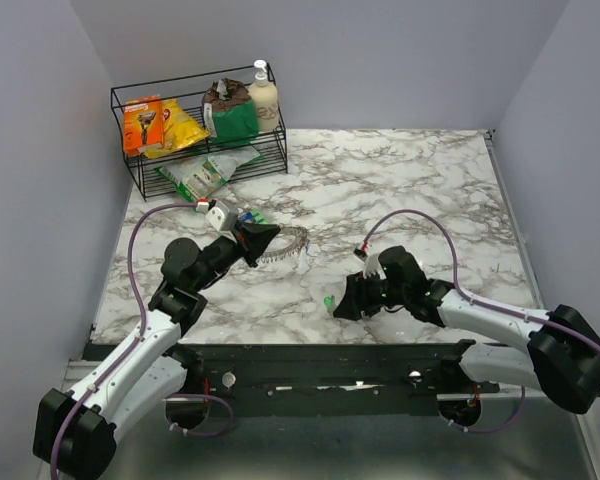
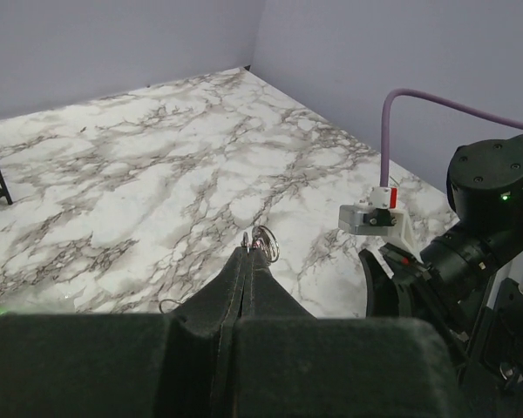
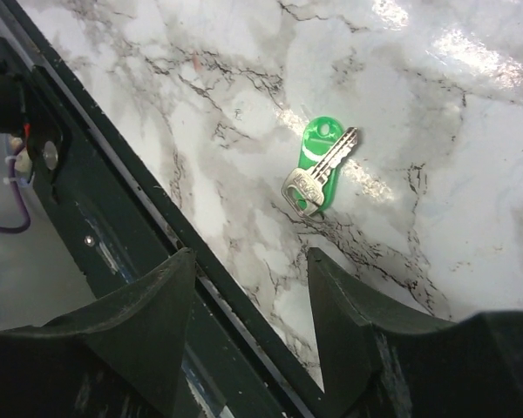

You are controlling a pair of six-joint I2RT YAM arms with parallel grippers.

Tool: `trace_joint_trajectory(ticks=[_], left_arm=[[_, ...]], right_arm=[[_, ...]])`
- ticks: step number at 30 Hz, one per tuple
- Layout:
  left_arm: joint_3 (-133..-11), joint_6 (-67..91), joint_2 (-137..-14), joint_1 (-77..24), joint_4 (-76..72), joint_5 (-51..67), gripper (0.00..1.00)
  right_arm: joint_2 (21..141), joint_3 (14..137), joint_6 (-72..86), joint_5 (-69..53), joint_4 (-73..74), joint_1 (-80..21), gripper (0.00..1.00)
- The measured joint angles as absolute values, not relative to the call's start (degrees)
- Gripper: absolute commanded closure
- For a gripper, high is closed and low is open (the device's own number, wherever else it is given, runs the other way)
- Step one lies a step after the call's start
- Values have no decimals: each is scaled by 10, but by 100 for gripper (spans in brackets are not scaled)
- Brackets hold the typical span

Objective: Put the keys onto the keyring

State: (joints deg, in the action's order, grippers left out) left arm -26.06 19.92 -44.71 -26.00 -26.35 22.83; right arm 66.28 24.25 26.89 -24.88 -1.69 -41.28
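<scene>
A silver key on a green plastic tag (image 3: 318, 170) lies flat on the marble near the table's front edge (image 1: 328, 301). My right gripper (image 3: 251, 254) hovers just short of it, open, with nothing between its fingers (image 1: 346, 298). My left gripper (image 2: 248, 252) is shut on the keyring (image 2: 266, 240), a small metal ring sticking out past the fingertips. In the top view the left gripper (image 1: 272, 240) holds the keyring's thin wire loop (image 1: 293, 242) above the middle of the table. Small blue and green bits (image 1: 248, 216) show behind the left wrist, too small to identify.
A black wire rack (image 1: 130, 160) with packets and a pump bottle (image 1: 264, 95) stands at the back left. A black rail (image 3: 113, 165) runs along the table's near edge, right beside my right fingers. The right arm (image 2: 488, 218) fills the right side of the left wrist view.
</scene>
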Motion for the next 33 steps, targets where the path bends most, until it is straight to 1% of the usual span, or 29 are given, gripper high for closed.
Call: trace_joint_trajectory(ticks=[2,9,17,28,31,32,33], left_arm=[[-260,204,-446,-259,-264,231,100],[-260,219,-445,-258,-257,236,100],[-258,227,-445,-255,-248,237,100],[-258,248,-446,-255,-246,237,100],[-258,250,-446,-255,-245,237,100],[-258,250,-446,-255,-245,237,100],[-258,250,-446,-255,-245,237,100]], right_arm=[[674,247,261,-235,-18,-416,43],[713,274,237,-203,-29,-423,46],[752,279,219,-197,-44,-435,53],[795,279,223,-187,-57,-444,69],[796,279,224,-182,-60,-444,81],[796,279,225,-181,-61,-444,90],[796,279,224,-180,-61,-445,93]])
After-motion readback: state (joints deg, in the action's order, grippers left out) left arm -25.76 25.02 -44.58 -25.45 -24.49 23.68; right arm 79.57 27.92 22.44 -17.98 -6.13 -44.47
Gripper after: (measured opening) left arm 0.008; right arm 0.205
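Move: The key lying on its green tag is about 3 cm to the right gripper's left, 2 cm ahead and 5 cm below. The table's near edge runs some 8 cm back from the key. The metal keyring, hanging from the left gripper, is roughly 14 cm left of the right hand, 7 cm ahead and 15 cm higher. From the left gripper, the key lies about 13 cm right, 8 cm back and 25 cm down. Slide the right gripper about 2 cm forward to line up with the key, edging left, then sink it to the tabletop, about 4 cm down in all. Tip the fingers a little steeper on the way, and draw them from well open to nearly shut around the round head of the key. Keep the left gripper shut on the keyring. ##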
